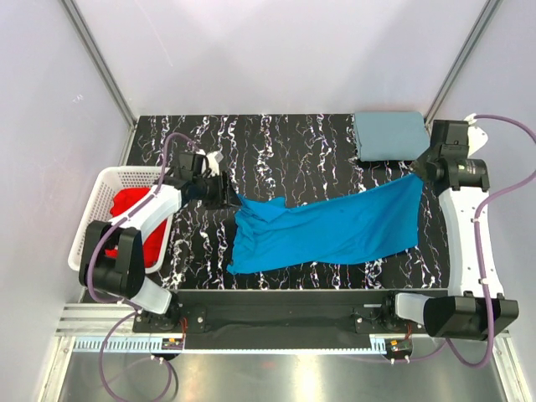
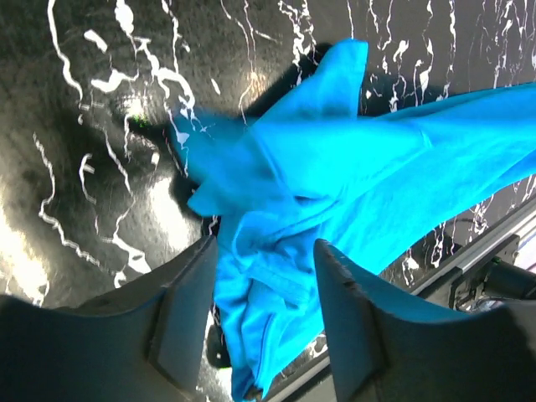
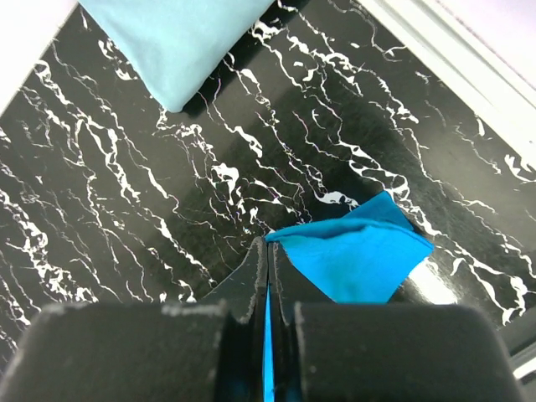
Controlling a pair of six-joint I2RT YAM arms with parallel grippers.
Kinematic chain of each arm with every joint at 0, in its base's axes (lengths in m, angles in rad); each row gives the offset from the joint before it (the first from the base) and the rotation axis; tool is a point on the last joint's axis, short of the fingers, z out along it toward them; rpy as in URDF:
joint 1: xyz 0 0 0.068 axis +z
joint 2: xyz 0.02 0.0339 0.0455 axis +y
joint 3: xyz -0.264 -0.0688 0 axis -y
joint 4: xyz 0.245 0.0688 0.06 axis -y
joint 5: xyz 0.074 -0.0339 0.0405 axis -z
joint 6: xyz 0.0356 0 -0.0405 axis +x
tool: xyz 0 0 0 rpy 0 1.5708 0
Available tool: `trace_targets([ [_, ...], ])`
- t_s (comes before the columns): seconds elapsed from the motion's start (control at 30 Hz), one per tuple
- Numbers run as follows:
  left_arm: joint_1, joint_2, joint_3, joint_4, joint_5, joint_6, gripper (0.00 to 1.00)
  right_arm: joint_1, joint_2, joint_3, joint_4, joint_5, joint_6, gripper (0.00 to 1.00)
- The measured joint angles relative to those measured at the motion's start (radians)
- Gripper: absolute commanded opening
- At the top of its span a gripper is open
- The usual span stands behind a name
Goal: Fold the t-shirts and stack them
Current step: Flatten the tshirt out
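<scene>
A bright blue t-shirt (image 1: 335,226) lies stretched across the black marbled table, bunched at its left end. My left gripper (image 1: 224,199) hovers over that bunched end. In the left wrist view its jaws (image 2: 266,247) stand apart, and the blue cloth (image 2: 352,159) shows between them without being pinched. My right gripper (image 1: 417,173) is shut on the shirt's right corner (image 3: 356,255), and a thin strip of cloth shows between its fingers (image 3: 268,243). A dusty grey-blue t-shirt (image 1: 388,136) lies folded at the back right.
A white lattice basket (image 1: 96,197) with red t-shirts (image 1: 134,205) in it stands at the left edge, beside the left arm. A metal rail (image 1: 285,306) runs along the near edge. The folded grey-blue shirt (image 3: 176,42) lies just beyond the right gripper.
</scene>
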Motion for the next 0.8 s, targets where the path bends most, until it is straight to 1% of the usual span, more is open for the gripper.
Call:
trace_targets([
  [0.3,-0.001,0.133,0.126,0.013,-0.032,0.010,0.58,-0.032,0.127,-0.021,0.079,-0.029,0.019,0.00],
  [0.43,-0.001,0.194,0.192,0.008,-0.072,0.019,0.57,-0.046,0.171,-0.038,0.108,-0.045,0.022,0.00],
  [0.57,-0.001,0.268,0.268,-0.018,-0.117,0.021,0.51,-0.058,0.176,-0.050,0.126,-0.055,0.021,0.00],
  [0.63,-0.001,0.306,0.296,-0.015,-0.123,0.018,0.50,-0.073,0.180,-0.050,0.135,-0.062,0.017,0.00],
  [0.8,-0.030,0.340,0.284,-0.007,-0.138,0.016,0.52,-0.122,0.212,-0.050,0.152,-0.063,0.007,0.00],
])
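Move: The blue t-shirt's loose left corner is about 9 cm ahead of the left hand, 1 cm right and 8 cm below, with the basket of red clothes some 27 cm to that hand's left, level with it and 7 cm below. The other top corner is in the right hand. From there the shirt's near right corner is about 6 cm back, straight below by 26 cm; the grey-blue pad is roughly 30 cm ahead, 5 cm left, 26 cm below. The t-shirt's right corner, still pinched in the shut right fingers, is carried down some 7 cm and forward about 5 cm, then drawn to the right as well. The left hand, already free of the shirt and half open, goes forward about 8 cm over the table towards the loose left corner, then sinks some 4 cm close to it; its fingers stay open. ##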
